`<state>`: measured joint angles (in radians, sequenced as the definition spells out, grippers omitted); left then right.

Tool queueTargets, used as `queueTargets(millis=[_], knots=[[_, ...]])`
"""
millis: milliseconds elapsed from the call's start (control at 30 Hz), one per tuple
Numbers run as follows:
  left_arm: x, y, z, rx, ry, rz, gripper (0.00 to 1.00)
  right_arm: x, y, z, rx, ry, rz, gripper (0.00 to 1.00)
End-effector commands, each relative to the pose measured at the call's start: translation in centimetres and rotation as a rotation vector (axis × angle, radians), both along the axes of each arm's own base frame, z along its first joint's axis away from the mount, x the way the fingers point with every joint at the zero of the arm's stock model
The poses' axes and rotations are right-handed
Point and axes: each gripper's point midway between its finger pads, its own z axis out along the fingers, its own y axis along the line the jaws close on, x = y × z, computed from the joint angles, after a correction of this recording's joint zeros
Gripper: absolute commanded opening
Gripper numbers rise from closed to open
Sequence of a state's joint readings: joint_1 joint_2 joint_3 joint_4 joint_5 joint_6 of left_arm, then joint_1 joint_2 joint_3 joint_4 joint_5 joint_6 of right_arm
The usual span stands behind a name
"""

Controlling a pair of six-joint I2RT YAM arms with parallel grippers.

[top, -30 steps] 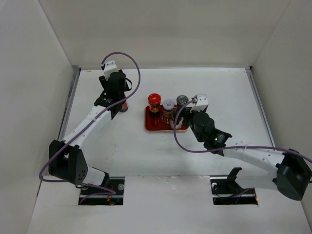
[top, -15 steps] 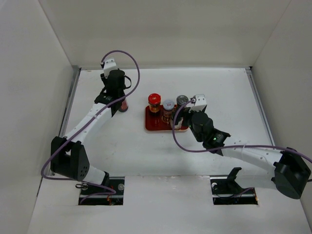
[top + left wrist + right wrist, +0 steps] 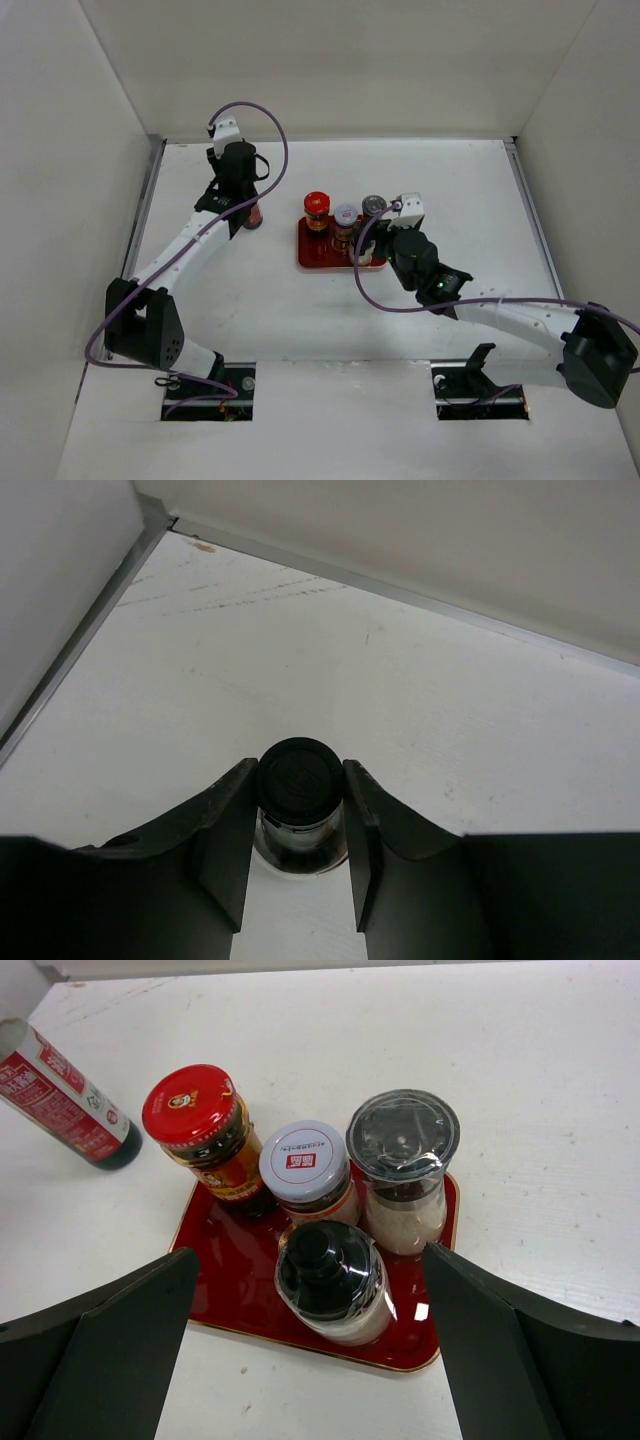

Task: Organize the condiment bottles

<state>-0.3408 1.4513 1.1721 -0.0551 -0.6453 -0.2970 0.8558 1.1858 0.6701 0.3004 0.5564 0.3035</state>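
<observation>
My left gripper [image 3: 300, 768] is shut on the black cap of the tall clear bottle [image 3: 298, 830], which has dark contents and stands upright left of the tray; it also shows in the top view [image 3: 254, 216] and the right wrist view [image 3: 70, 1098]. On the red tray [image 3: 225, 1270] stand the red-lidded jar [image 3: 190, 1110], the pale-lidded jar [image 3: 303, 1160], the grey-lidded shaker [image 3: 402, 1140] and the short black-capped bottle [image 3: 330, 1270]. My right gripper [image 3: 310, 1255] is open and empty, above the tray's near edge, with its jaws wide either side of the short bottle.
The tray [image 3: 322, 255] sits mid-table. White walls enclose the table on the left, back and right; a metal edge strip [image 3: 80, 650] runs close to the left gripper. Bare white table [image 3: 470, 200] lies right of the tray.
My left gripper has shifted slightly toward the back over the tall bottle. The right arm has edged a little left. The jars on the tray have not moved.
</observation>
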Motion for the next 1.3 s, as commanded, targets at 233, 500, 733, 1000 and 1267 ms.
queueTargets(millis=[233, 500, 733, 1000, 1267], knots=[[-0.5, 0.4, 4.3, -0.032, -0.117, 0.010, 0.14, 0.2, -0.6, 1.8, 0.066, -0.049, -0.011, 1.00], [-5.0, -1.3, 11.5, -0.089, -0.265, -0.062, 0.12, 0.3, -1.5, 2.1, 0.095, -0.065, -0.033, 1.00], [-10.5, -6.6, 12.2, -0.126, -0.278, -0.253, 0.12, 0.5, -3.0, 2.7, 0.137, -0.086, -0.068, 1.00], [-14.4, -11.5, 11.9, -0.148, -0.266, -0.402, 0.12, 1.0, -4.1, 2.6, 0.164, -0.083, -0.100, 1.00], [-14.1, -16.2, 11.3, -0.157, -0.266, -0.476, 0.12, 1.2, -4.1, 2.0, 0.159, -0.067, -0.099, 1.00]])
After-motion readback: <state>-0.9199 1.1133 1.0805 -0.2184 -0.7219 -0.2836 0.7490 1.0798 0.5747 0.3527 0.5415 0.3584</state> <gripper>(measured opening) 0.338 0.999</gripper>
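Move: The left hand already pinches the tall bottle's black cap; the tray's free near-left corner lies about 10 cm back, 16 cm right and 21 cm below. The red-lid jar stands about 3 cm back and 16 cm right, the silver-lid jar 4 cm back and 23 cm right, both lower. From the right hand, that corner is about 15 cm left, level fore and aft, and 16 cm below. Left lifts the bottle, swings some 15 cm both right and back towards the tray; right hand edges right. ##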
